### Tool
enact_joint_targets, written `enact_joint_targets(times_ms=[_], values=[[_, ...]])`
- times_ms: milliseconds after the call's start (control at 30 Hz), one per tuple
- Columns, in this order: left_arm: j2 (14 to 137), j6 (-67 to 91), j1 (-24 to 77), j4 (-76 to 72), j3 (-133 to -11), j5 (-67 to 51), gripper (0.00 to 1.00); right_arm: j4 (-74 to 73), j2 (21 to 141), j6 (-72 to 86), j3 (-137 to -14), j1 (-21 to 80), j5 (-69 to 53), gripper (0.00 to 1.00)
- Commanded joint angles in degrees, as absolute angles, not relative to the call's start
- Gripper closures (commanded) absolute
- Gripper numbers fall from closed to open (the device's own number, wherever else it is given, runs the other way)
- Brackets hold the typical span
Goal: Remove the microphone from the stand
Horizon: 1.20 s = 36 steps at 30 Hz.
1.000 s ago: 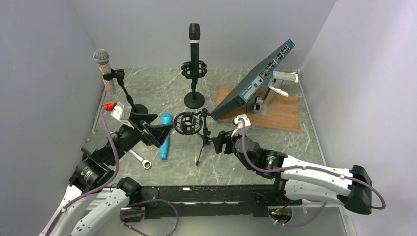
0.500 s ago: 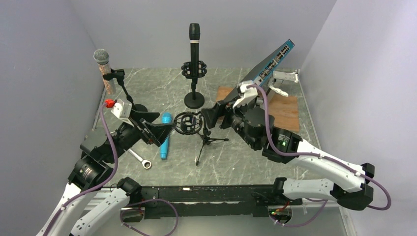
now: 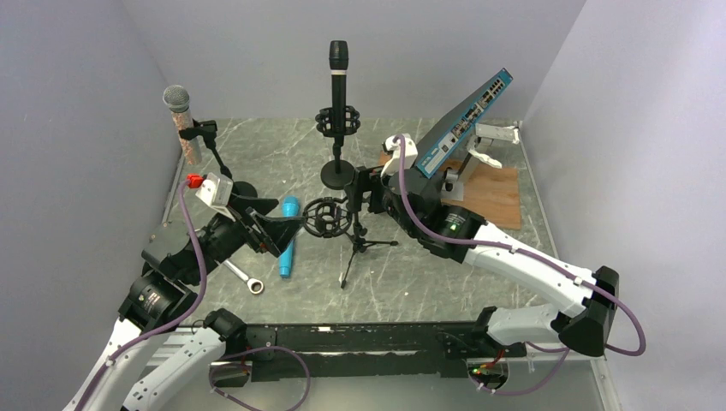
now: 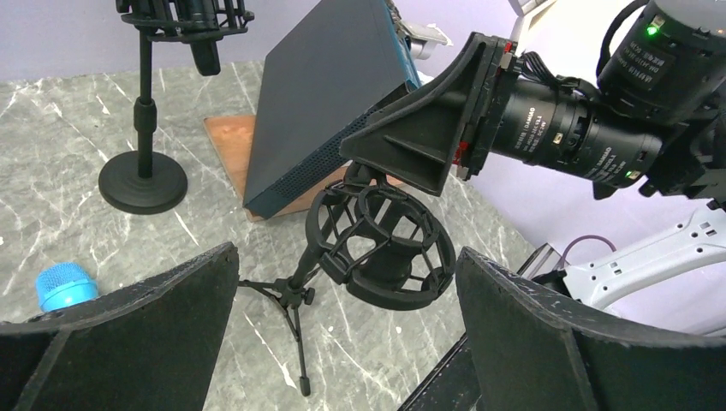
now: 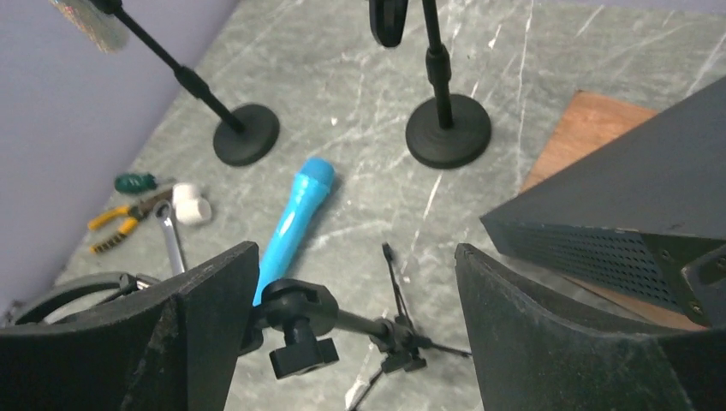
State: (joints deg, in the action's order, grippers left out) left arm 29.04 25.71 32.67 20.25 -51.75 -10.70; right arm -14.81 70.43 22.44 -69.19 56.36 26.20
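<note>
A black microphone point(image 3: 339, 81) stands upright in a shock mount on a round-base stand point(image 3: 338, 175) at the back. A silver-headed microphone point(image 3: 179, 116) sits in a clip stand at the far left. A blue microphone point(image 3: 288, 236) lies on the table, also in the right wrist view point(image 5: 295, 218). A small tripod stand carries an empty shock mount point(image 3: 327, 215), seen close in the left wrist view point(image 4: 381, 244). My left gripper point(image 3: 289, 226) is open just left of that mount. My right gripper point(image 3: 360, 192) is open just behind and right of it, above the tripod's arm point(image 5: 300, 318).
A tilted network switch point(image 3: 454, 128) rests on a bracket over a wooden board point(image 3: 492, 201) at the back right. A wrench point(image 3: 243, 277), pliers point(image 5: 120, 227), a screwdriver point(image 5: 137, 181) and a white piece point(image 5: 193, 207) lie at the left. Grey walls enclose the table.
My right arm has swung from the near right of the tripod up and left, to just behind the empty shock mount. My left gripper has barely moved.
</note>
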Motion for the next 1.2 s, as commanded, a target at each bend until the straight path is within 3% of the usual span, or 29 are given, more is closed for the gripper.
enact_joint_targets(times_ms=[0,433,1000,1167], values=[[28.7,25.1,32.8,19.6,-51.5,-10.7,0.01,-13.7,70.1,25.4,-63.8,56.4,25.3,0.15],[30.0,24.9,32.8,19.3,-51.6,-11.4,0.01,-15.6,71.3,25.2,-62.5,56.4,27.4,0.15],[34.5,27.0,32.7,17.2,-49.4,-16.5,0.01,-14.7,70.8,34.4,-51.0,56.5,25.4,0.17],[37.3,27.4,32.8,15.5,-49.8,-20.4,0.01,-15.4,68.5,34.0,-52.5,56.4,23.3,0.12]])
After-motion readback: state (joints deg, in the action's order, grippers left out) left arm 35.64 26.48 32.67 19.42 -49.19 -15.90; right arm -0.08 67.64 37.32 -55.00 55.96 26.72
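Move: Right at the open right hand, the clamp at the top of the stand lies about 2 cm back, 3 cm left and 4 cm below. The round shock mount it carries is some 6 cm back, 10 cm left and 5 cm lower than that hand. From the open left hand, the shock mount lies roughly 4 cm ahead, 8 cm right and 7 cm down; the blue microphone lies on the table about 14 cm ahead, 5 cm left and 32 cm below. Pressing down with its left finger still against the clamp, the right hand sinks roughly 4 cm and rolls about 15 degrees, left side rising, without gripping. The left hand barely moves at first, then drops some 4 cm and goes about 3 cm right towards the shock mount, fingers wide open and tipping slightly down. ##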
